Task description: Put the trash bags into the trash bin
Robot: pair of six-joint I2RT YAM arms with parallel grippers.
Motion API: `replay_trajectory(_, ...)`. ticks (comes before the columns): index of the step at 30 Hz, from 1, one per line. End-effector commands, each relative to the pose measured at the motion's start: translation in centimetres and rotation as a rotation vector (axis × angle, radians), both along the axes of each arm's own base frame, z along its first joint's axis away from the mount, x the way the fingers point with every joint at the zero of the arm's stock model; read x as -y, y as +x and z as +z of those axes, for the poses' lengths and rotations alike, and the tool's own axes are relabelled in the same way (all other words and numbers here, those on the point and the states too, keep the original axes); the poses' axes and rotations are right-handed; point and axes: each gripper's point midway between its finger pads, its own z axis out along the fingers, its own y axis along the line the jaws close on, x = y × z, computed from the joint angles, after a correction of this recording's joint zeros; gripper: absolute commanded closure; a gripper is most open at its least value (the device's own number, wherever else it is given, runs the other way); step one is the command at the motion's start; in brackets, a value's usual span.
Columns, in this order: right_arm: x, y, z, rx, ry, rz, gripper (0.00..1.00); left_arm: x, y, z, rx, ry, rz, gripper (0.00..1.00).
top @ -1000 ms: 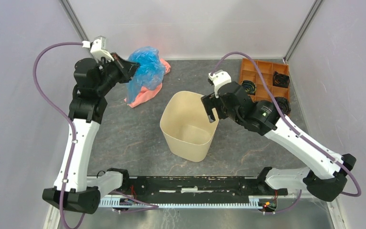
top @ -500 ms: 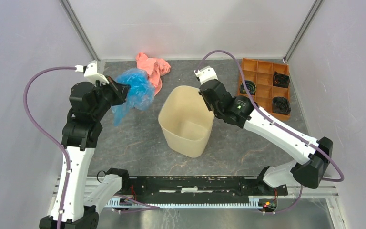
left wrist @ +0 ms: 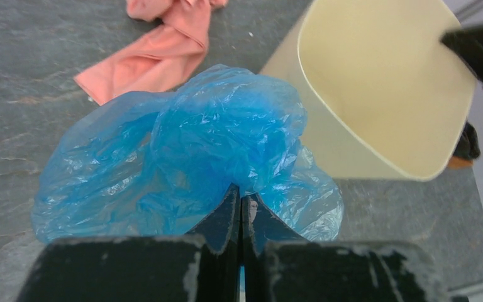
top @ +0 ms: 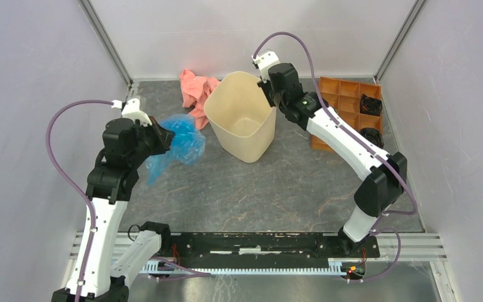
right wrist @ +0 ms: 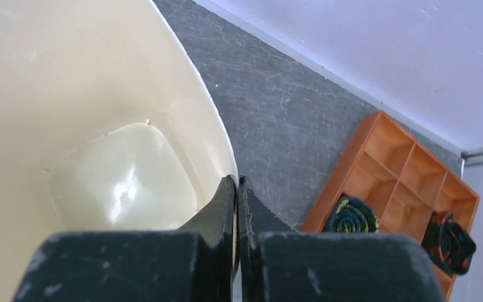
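Note:
A crinkly blue trash bag [top: 181,143] [left wrist: 182,148] bulges out from my left gripper [top: 162,137] [left wrist: 239,190], which is shut on a pinch of its plastic, left of the trash bin. The cream trash bin [top: 239,113] [left wrist: 377,82] [right wrist: 69,94] stands tilted at the back middle of the table. My right gripper [top: 269,94] [right wrist: 236,182] is shut on the bin's right rim, one finger inside the wall and one outside. Nothing lies inside the bin.
A pink-salmon cloth [top: 196,91] [left wrist: 163,50] lies crumpled at the back, just left of the bin. An orange compartment tray [top: 346,104] [right wrist: 402,170] with dark coiled items stands at the back right. Pale lavender-white walls close in the table on three sides.
The right gripper closed on the bin's rim and dragged the bin toward the back. The left gripper carried the blue bag off the cloth, nearer and lower.

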Motion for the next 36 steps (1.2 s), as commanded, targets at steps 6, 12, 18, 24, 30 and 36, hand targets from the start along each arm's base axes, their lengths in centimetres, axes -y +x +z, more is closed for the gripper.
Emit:
replay_trajectory(6,-0.1,0.5,4.8,0.034,-0.061,0.097,0.26,2.2,-0.7,-4.6,-0.127,0.058,-0.191,0.98)
replay_trajectory(12,4.1,-4.5,8.9,0.025,-0.037,0.009,0.03,6.6,-1.7,-8.2,-0.203,-0.036,-0.285,0.98)
replay_trajectory(18,2.2,-14.5,4.0,-0.074,0.140,0.284,0.02,15.1,-5.5,-13.2,-0.276,-0.050,-0.348,0.98)
replay_trajectory(24,1.3,-24.0,-5.5,-0.286,0.351,0.521,0.02,22.2,-9.6,-15.8,-0.280,-0.094,-0.434,0.98)
replay_trajectory(30,3.1,-26.3,-13.5,-0.398,0.379,0.438,0.02,26.5,-11.2,-18.3,-0.339,-0.116,-0.562,0.45)
replay_trajectory(36,1.4,-28.7,-17.2,-0.475,0.489,0.509,0.02,22.9,-12.4,-17.6,-0.321,-0.117,-0.554,0.13)
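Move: At the near middle edge of the table lies the spot for the trash bag that the left hand holds: about 15 cm back, 21 to its right and 29 below. The trash bin's middle is some 17 cm ahead, 18 to its right and 14 below. The right hand pinches the bin's right rim, the bin's middle about 9 cm to its left and 13 below; the same spot lies roughly 32 cm back, 6 left and 27 below. Swinging down past the near side of the bin, the left hand carries the bag about 24 cm right, 20 down and 12 back, yawing some 30 degrees clockwise, and opens wide at the end to let it go. The right hand opens off the rim, lifts some 7 cm while starting back, then swoops back and down towards the bag's new spot, open, its fingers tipping down and turning counter-clockwise. ##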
